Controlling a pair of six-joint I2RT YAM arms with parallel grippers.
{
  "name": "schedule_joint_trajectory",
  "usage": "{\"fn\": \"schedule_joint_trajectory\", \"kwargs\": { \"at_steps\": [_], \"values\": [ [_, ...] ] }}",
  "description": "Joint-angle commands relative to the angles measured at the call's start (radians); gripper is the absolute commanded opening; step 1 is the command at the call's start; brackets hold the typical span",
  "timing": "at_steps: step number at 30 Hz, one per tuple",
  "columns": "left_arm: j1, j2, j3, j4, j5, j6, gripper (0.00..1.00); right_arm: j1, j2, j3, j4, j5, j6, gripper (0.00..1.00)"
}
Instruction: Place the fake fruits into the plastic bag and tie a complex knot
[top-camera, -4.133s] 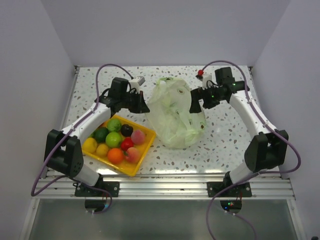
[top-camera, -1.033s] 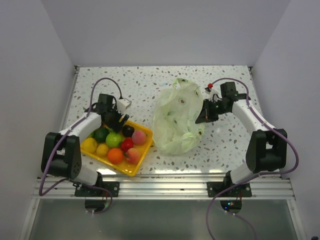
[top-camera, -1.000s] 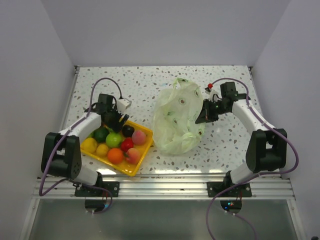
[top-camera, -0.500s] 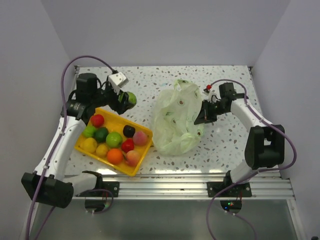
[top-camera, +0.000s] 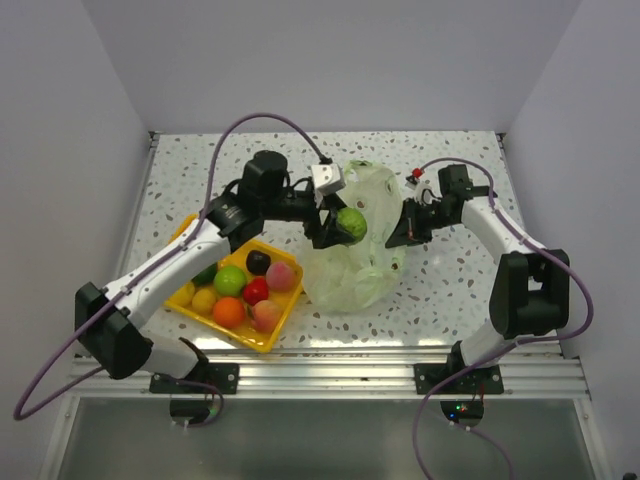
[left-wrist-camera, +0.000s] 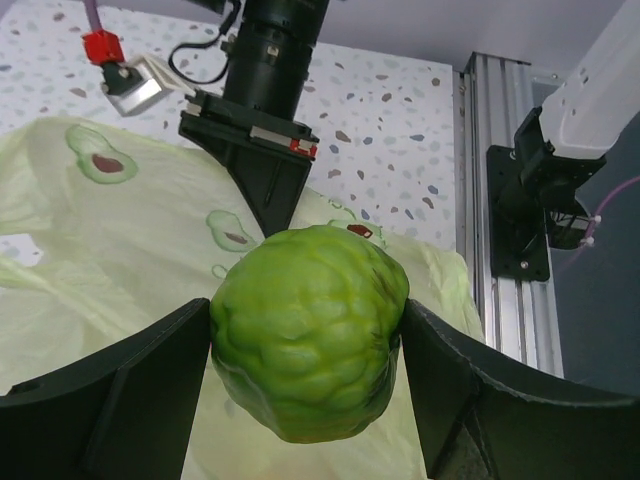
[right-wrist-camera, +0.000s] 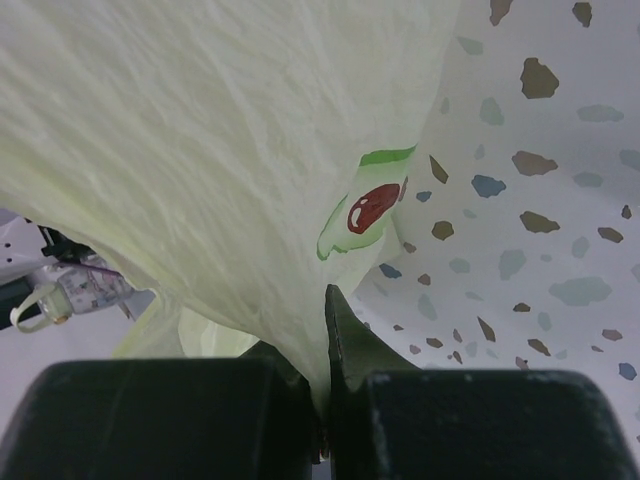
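My left gripper (top-camera: 349, 225) is shut on a bumpy green fake fruit (left-wrist-camera: 305, 335), its jaws wide apart around it, above the mouth of the plastic bag (top-camera: 360, 275). The pale green, avocado-printed bag (left-wrist-camera: 110, 250) stands at mid table. My right gripper (top-camera: 398, 236) is shut on the bag's right edge and holds it up; the film (right-wrist-camera: 200, 150) runs down between its fingers (right-wrist-camera: 345, 345). Several fake fruits (top-camera: 232, 281) lie in the yellow tray (top-camera: 262, 343) to the left. No knot is in view.
The aluminium rail (top-camera: 330, 372) with both arm bases runs along the near edge. White walls close in the speckled table (top-camera: 450, 290) at left, right and back. A purple cable (top-camera: 262, 122) arches over the left arm.
The left arm has swung right from above the tray's far corner, carrying the green fruit to over the bag. The right gripper has stayed on the bag's edge.
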Motion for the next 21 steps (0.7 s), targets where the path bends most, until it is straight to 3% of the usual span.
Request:
{"fn": "schedule_joint_trajectory", "kwargs": {
  "at_steps": [1,5,10,14,15,21],
  "values": [
    [-0.041,0.063,0.023,0.086,-0.107,-0.046,0.40,-0.001,-0.009,0.029,0.002,-0.049,0.009,0.00],
    [-0.041,0.172,0.078,0.089,-0.250,-0.075,0.43,-0.001,0.002,0.029,-0.010,-0.087,0.007,0.00],
    [-0.039,0.235,0.141,0.043,-0.325,-0.060,0.68,-0.001,0.016,0.037,-0.015,-0.102,0.006,0.00],
    [-0.038,0.195,0.155,0.014,-0.186,-0.074,0.84,-0.001,0.047,0.048,-0.015,-0.139,0.009,0.00],
    [-0.038,0.180,0.150,0.017,-0.158,-0.081,0.98,0.001,0.062,0.051,-0.015,-0.144,0.013,0.00],
    [-0.016,0.022,0.103,0.003,-0.062,-0.100,1.00,-0.001,0.067,0.060,-0.016,-0.145,0.019,0.00]
  ]
}}
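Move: The middle of the plastic bag, where the green fruit you already hold should go, lies about 9 cm ahead of the left hand, 6 cm to its right and roughly 26 cm below. At that low level, the dark fruit is some 16 cm to the left and 4 cm ahead; the upper peach is about 11 cm left and 1 cm ahead. From the right hand, the bag's middle is around 11 cm left, 4 cm ahead and 8 cm down. Lower the left gripper about 8 cm and reach some 6 cm forward, easing slightly right over the open bag while the wrist turns about 15 degrees. Open the fingers wide to let go of the green fruit, then rise about 5 cm and draw back 3 cm. Keep the right gripper shut on the bag's side, barely moving. ##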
